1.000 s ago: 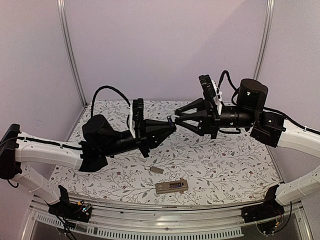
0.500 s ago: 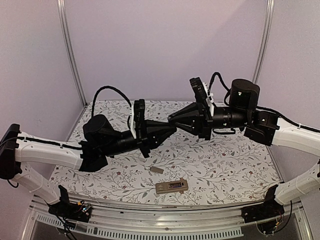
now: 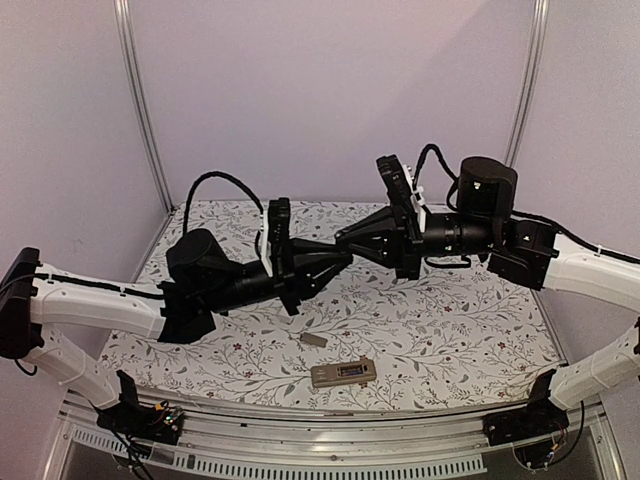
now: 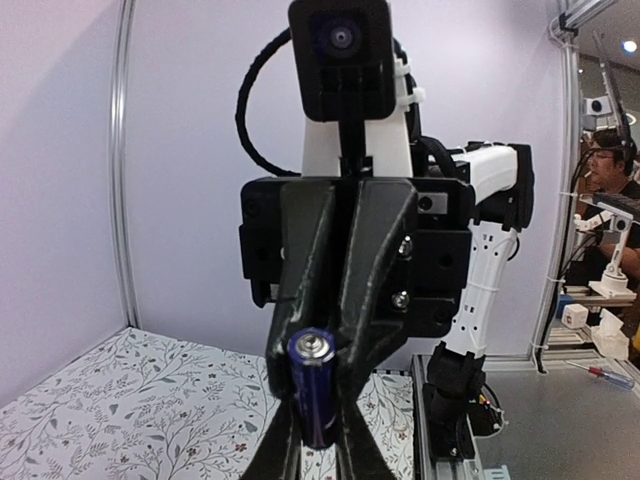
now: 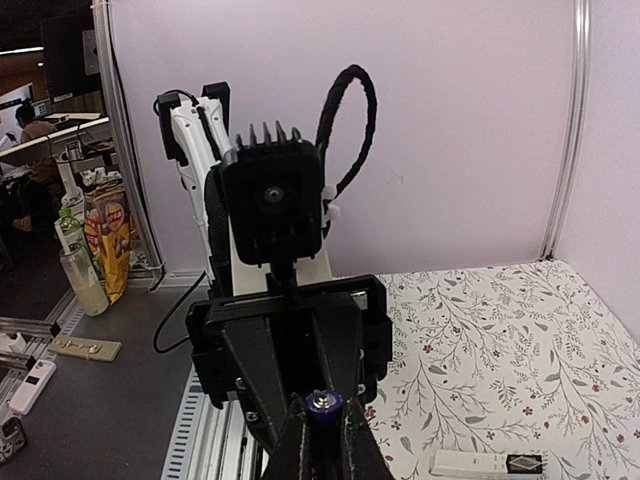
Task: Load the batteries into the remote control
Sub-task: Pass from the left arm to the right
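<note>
One of the batteries [image 4: 315, 390], dark blue with a silver end cap, is held in mid-air above the table where both grippers meet tip to tip. My left gripper [image 3: 346, 255] is opening to let go of its lower part, and my right gripper [image 3: 341, 239] is shut on the other end. In the right wrist view the battery's end cap [image 5: 322, 403] shows between my right fingers [image 5: 349, 440]. The remote control [image 3: 343, 374] lies tan and flat near the table's front edge, also visible in the right wrist view [image 5: 487, 464]. No other batteries show.
A small grey cover piece [image 3: 314, 340] lies just behind the remote on the floral tablecloth [image 3: 450, 330]. Metal frame posts [image 3: 140, 110] and lilac walls close in the back and sides. Both arms span the middle of the table at mid height.
My right gripper has moved left to meet the left gripper's tip and has closed from open onto the battery. The left arm has stayed still while its gripper has begun to open.
</note>
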`<state>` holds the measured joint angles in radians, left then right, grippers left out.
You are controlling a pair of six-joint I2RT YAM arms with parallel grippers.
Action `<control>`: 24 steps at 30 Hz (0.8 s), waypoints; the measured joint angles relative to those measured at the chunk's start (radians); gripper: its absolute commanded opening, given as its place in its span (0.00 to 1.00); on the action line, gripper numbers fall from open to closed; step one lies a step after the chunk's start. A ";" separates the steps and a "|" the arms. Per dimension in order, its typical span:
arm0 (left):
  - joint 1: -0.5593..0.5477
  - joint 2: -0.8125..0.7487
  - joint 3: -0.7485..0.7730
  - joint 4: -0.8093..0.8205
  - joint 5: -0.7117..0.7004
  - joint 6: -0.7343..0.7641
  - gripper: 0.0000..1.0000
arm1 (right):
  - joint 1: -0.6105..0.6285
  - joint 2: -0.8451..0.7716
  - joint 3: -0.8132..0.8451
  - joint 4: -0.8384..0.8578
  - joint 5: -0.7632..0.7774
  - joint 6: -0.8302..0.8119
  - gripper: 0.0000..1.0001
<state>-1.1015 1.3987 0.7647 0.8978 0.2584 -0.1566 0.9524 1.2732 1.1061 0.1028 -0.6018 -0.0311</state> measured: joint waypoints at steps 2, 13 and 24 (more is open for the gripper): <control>0.000 0.000 0.002 -0.013 -0.005 0.008 0.95 | 0.001 0.001 0.006 -0.021 0.015 0.005 0.00; -0.004 -0.159 -0.021 -0.533 -0.231 0.110 1.00 | -0.079 0.050 -0.041 -0.172 0.039 -0.048 0.00; -0.151 -0.134 -0.112 -0.958 -0.473 0.174 0.99 | -0.028 0.285 -0.172 -0.200 -0.009 -0.219 0.00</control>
<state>-1.2522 1.2644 0.6529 -0.0605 -0.2146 0.0170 0.9241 1.5578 0.9340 -0.0971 -0.6106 -0.2504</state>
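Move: The right hand and the left both already pinch the one battery, fingertips meeting high over the table. From the right hand, the remote control lies far below, about 33 cm down, some 2 cm ahead and 1 cm to the right. The grey cover lies about 9 cm farther out than the remote and 7 cm to its left; the white case about 11 cm beyond the cover and 4 cm more to the left. From the left hand the remote is about 30 cm below, 2 cm ahead, 1 cm right. Down towards the remote control goes the right hand, some 23 cm, bowing a little forward and back on the way, its fingers still shut on the battery and tipping about 30 degrees downward. The left hand first springs its fingers wide open, letting go of the battery, then sinks about 20 cm and draws off to the left, its fingers swinging from level to slanting down. ##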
